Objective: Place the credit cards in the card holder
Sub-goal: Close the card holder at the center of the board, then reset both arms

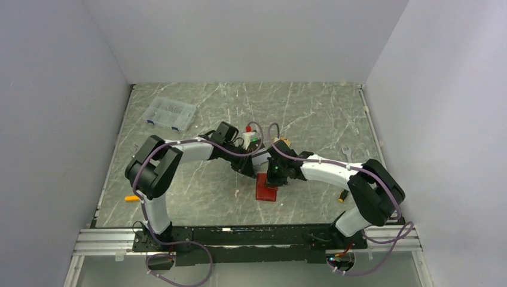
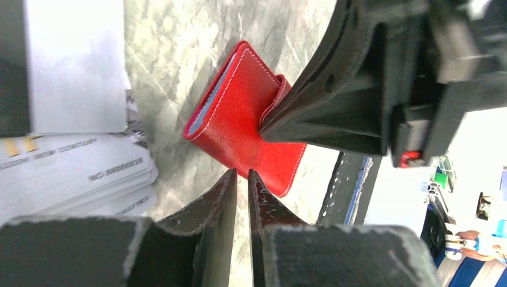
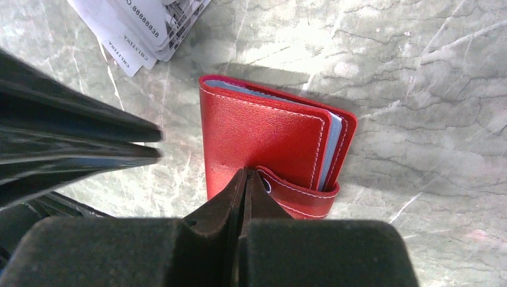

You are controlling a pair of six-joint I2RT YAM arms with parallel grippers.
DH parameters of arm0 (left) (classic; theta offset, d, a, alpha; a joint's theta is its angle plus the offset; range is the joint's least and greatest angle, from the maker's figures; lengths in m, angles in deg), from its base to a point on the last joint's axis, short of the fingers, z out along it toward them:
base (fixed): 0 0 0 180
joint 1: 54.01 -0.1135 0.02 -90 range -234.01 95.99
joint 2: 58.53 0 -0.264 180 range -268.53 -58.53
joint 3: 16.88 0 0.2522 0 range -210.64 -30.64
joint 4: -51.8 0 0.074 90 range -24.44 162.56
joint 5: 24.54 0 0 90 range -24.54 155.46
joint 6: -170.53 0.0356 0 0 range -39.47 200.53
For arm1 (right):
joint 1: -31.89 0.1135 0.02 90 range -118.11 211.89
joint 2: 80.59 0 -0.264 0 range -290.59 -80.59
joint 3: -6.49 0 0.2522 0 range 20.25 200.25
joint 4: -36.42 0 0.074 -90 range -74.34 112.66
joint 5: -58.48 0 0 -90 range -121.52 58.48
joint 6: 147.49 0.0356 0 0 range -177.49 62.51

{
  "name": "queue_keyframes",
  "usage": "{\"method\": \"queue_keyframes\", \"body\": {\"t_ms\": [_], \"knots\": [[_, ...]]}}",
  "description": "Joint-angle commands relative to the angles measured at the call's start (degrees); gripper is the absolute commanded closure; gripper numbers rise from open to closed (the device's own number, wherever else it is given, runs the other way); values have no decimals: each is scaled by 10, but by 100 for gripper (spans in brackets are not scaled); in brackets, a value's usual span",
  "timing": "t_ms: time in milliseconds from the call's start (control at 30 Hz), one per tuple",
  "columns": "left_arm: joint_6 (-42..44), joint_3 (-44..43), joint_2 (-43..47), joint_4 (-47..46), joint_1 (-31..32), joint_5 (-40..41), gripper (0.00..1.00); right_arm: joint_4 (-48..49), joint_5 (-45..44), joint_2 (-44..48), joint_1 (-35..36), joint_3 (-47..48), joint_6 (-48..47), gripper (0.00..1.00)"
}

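The red leather card holder [image 1: 266,188] lies folded shut on the marble table, its strap wrapped round one edge [image 3: 299,197]. My right gripper [image 3: 247,172] is shut, its tips pressed on the cover right beside the strap's end. My left gripper [image 2: 240,173] hovers by the holder's [image 2: 239,119] back left corner, jaws a narrow slit apart with bare table between them. A fanned pile of grey-white credit cards [image 2: 78,173] rests on the table just beside the holder, also showing in the right wrist view [image 3: 143,24].
A clear compartment box [image 1: 171,113] sits at the back left. A small wrench [image 1: 347,153] lies at the right, a yellow-black item [image 1: 343,195] near the right arm, an orange piece [image 1: 131,198] at the left edge. Small objects [image 1: 249,128] lie behind the grippers.
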Motion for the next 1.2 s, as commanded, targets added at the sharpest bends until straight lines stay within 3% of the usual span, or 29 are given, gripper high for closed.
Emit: {"method": "queue_keyframes", "body": {"t_ms": [0,167,533,567,600,633,700,733,767,967,1067,1167], "knots": [[49,-44,59,66,-27,-41,81,-51,-50,-17,7,-56,8,100],[128,-95,78,173,-50,-76,79,-28,-32,9,6,-60,5,100],[303,-208,134,441,-199,-114,67,17,3,115,-10,-52,-11,47],[307,-214,144,452,-211,-107,62,16,5,125,-13,-46,-15,41],[311,-218,154,460,-225,-101,41,14,7,133,-17,-39,-21,36],[314,-223,165,470,-234,-95,28,12,9,140,-19,-28,-27,30],[318,-231,187,484,-247,-77,21,12,19,149,-26,-3,-44,14],[317,-234,200,487,-253,-65,5,12,28,151,-28,18,-53,5],[315,-235,211,487,-258,-55,1,13,35,152,-32,30,-62,1],[319,-254,277,496,-318,-6,1,-15,58,151,-77,143,-130,0],[320,-240,305,465,-353,47,1,-27,22,155,-166,166,-158,0],[296,-175,337,370,-406,81,1,-9,-87,159,-265,144,-155,0]]}}
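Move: The closed card holder lies under the right hand's shut fingertips, its middle about 1 cm back and 1 cm below, with the tip of its strap beside them. From the left hand it is roughly 4 cm back, 4 cm to the right and 4 cm below. The white cards lie about 10 cm ahead and 7 cm left of the right hand, the black cards some 17 cm ahead and 6 cm left, the gold card about 14 cm ahead and 4 cm right. The left hand, already clear of the card holder, keeps leaving: it climbs some 22 cm while going about as far left and 8 cm forward, passing from nearly shut to wide open, fingertips swinging forward. The right hand lingers a moment with its shut fingertips on the strap end, then opens wide as it lifts off, slowly at first and then quickly, up about 18 cm and 12 cm forward, veering a little right at the end and tilting some 30 degrees so that its fingertips swing outward. ##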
